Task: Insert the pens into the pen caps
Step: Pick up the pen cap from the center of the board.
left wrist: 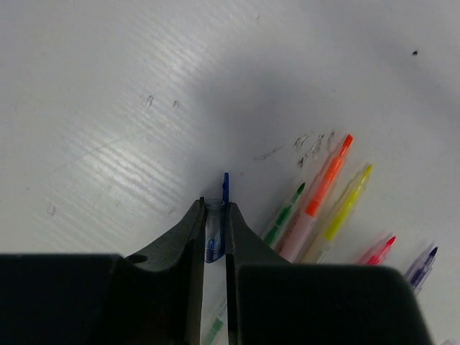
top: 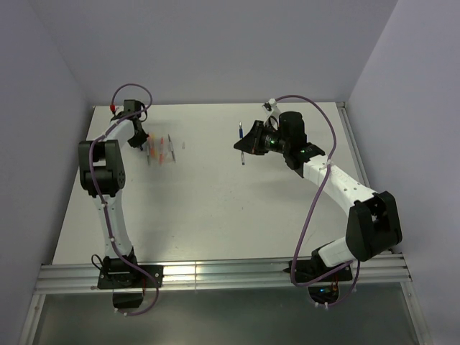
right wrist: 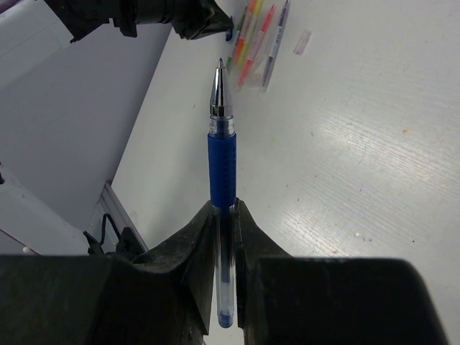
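My left gripper (left wrist: pixel 214 208) is down at the table's back left with its jaws closed round a small clear pen cap (left wrist: pixel 214 230) that has a blue clip. Beside it on the table lie several pens (top: pixel 162 149): green (left wrist: pixel 284 212), orange (left wrist: pixel 327 180), yellow (left wrist: pixel 346 205), pink (left wrist: pixel 379 250) and purple (left wrist: pixel 422 266). My right gripper (right wrist: pixel 226 208) holds a blue pen (right wrist: pixel 222 154) by its clear barrel, metal tip pointing away toward the left gripper (right wrist: pixel 194 21). Seen from above, the right gripper (top: pixel 243 147) hangs over the table's back middle.
A small clear cap (top: pixel 185 144) lies alone just right of the pen group, seen also from the right wrist as a pale cap (right wrist: pixel 302 42). Grey walls close in the table (top: pixel 215 215) on the left, back and right. A metal rail (top: pixel 215 273) runs along the near edge.
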Controlling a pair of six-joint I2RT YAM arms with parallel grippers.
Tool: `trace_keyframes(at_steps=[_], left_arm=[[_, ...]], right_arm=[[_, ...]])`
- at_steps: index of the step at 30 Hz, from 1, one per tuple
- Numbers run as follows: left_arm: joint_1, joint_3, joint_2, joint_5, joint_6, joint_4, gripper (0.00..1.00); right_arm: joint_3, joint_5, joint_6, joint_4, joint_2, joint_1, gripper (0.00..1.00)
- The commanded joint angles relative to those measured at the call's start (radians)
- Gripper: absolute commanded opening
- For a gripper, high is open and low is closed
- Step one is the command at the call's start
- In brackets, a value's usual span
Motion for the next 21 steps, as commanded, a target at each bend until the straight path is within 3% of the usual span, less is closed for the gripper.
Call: trace_keyframes(at_steps=[1,5,11,21], left_arm=[[-0.004,-0.036,-0.087,0.026,-0.025,-0.101,0.0],[-0.003,-0.062,-0.176,0.081,-0.039,-0.097,0.0],[-0.098,-0.115,-0.311,0.136,0.025,-0.113,0.0],[-0.436,-0.173,-0.35,0.126,0.246,-0.093,0.0]], right_arm=[[-0.005,-0.01,0.003,0.044,-0.006,-0.007,0.0],[-0.002,-0.004,0.003,0.044,-0.009,-0.007,0.0],[-0.002,0.017,0.004,0.035,-0.016,-0.009,0.0],[-0.039,0.065,0.026,0.048,-0.076,-0.046,0.0]])
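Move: The left fingers are already shut on the blue pen cap, down at the table. The blue pen it is meant for, held in the right hand, lies about 46 cm to the left hand's right, 17 cm back and 21 cm higher. Just to the left hand's right lie the green pen (3 cm, 1 cm back), the orange pen (5 cm, 1 cm ahead) and the purple pen (14 cm, level). From the right hand, the cap is roughly 47 cm left, 18 cm ahead and 21 cm down. Keeping its pinch on the blue cap, the left hand first draws back a few centimetres close to the board, then lifts it about 10 cm and swings right, faster and faster, past the row of pens towards the blue pen: some 19 cm rightward and 7 cm back in all. It turns about 30 degrees clockwise on the way. The right hand keeps holding the pen, drifting only slightly right late on. ##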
